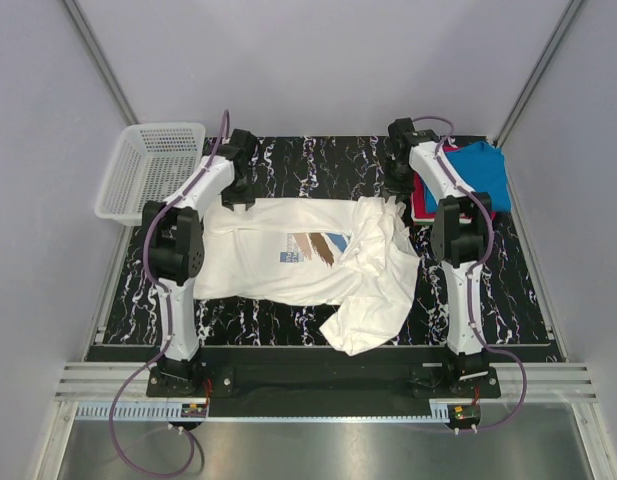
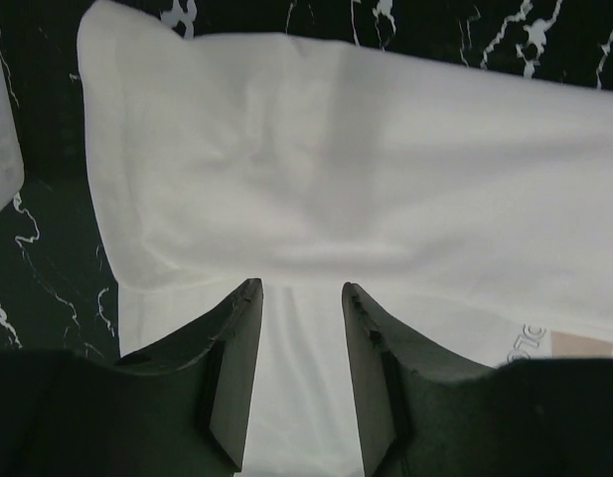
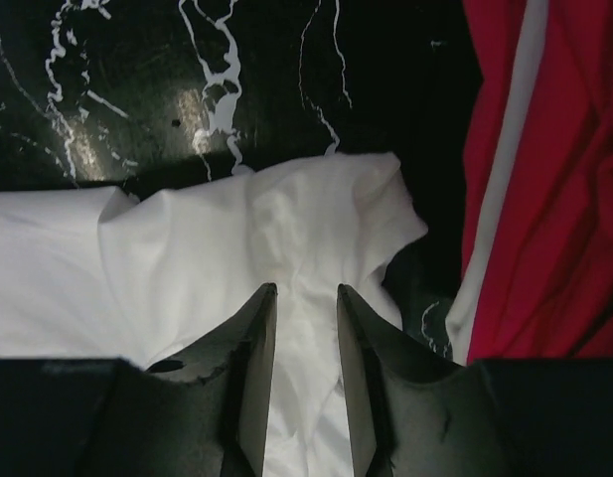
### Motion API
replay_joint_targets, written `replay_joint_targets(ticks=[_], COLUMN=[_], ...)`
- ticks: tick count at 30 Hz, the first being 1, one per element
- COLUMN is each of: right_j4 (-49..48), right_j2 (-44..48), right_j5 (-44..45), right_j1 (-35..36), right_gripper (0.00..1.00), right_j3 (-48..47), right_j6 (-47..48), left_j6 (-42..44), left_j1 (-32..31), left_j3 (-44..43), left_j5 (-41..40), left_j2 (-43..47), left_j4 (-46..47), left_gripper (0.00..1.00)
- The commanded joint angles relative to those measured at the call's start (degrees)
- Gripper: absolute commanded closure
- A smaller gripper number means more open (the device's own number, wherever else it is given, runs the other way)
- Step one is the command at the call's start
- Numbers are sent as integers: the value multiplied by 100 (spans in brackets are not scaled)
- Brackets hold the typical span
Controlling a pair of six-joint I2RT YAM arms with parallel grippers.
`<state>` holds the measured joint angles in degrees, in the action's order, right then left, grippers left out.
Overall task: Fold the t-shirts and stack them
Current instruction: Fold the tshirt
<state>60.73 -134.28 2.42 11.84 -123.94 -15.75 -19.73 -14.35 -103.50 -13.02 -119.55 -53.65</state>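
A large white t-shirt (image 1: pixel 258 270) with a blue and brown print lies spread on the black marbled mat, its right side bunched and one flap hanging toward the near edge. My left gripper (image 1: pixel 238 195) is at the shirt's far left corner. In the left wrist view its jaws (image 2: pixel 301 288) stand apart over flat white cloth (image 2: pixel 385 179), nothing pinched. My right gripper (image 1: pixel 398 187) is at the far right corner. Its jaws (image 3: pixel 306 290) also stand apart, above rumpled white cloth (image 3: pixel 207 258). A blue t-shirt (image 1: pixel 480 170) lies on a red one (image 1: pixel 420 205) at the far right.
A white mesh basket (image 1: pixel 113 190) stands on the mat at the far left, and its edge (image 2: pixel 0 149) shows in the left wrist view. The red shirt (image 3: pixel 564 179), with a white stripe, lies close to the right of my right gripper. Grey walls enclose the table.
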Motion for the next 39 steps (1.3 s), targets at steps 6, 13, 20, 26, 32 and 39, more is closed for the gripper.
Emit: replay_joint_targets(ticks=[6,13,20,26,32,39], right_j4=[-114,44,158,167,246,273], right_j2=[-617,-889,-872,-889,-889,-688], right_j5=[110,461,804,839,1059,1209], right_j1=[3,-15,-120,-234,-357,-463], right_gripper=[63,77,96,100,100,100], right_j3=[-825,-922,-684,-649,-684,-535], right_j6=[204,151,63,63,28,54], left_j6=[56,83,-22,-198,-409,-471], left_j1=[275,275,283,354,564,732], left_j3=[-856,-838,-1022,-1303,-1576,-1541], left_j5=[-298,-403,-482,-518,-588,-281], left_j2=[-631,-929,-1316,-1624,-1915,-1668], left_j4=[162,162,144,57,-374,-795], left_gripper=[57,60,62,93,100,100])
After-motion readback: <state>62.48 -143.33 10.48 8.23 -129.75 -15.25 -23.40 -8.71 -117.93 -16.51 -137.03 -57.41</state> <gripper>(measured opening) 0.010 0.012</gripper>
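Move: The white tshirt's far folded edge, near its left corner, lies about 4 cm ahead, 2 cm left of and 7 cm below the open left hand; the white basket stands some 28 cm left of that hand and 12 cm farther out. The tshirt's bunched far right corner is about 3 cm ahead, 1 cm right of and 5 cm below the right hand, with the red-and-blue pile roughly 20 cm to that hand's right and 4 cm ahead. The tshirt's far edge is pinched at both ends and drawn sideways: the right hand sinks some 5 cm and eases forward, shutting on the right corner, while the left hand sinks about 6.5 cm and reaches slightly forward and left, shutting a little later near the left corner. Keeping hold, they spread apart, the right hand about 4 cm towards the pile, the left about 2 cm towards the basket, turning slightly counter-clockwise. ##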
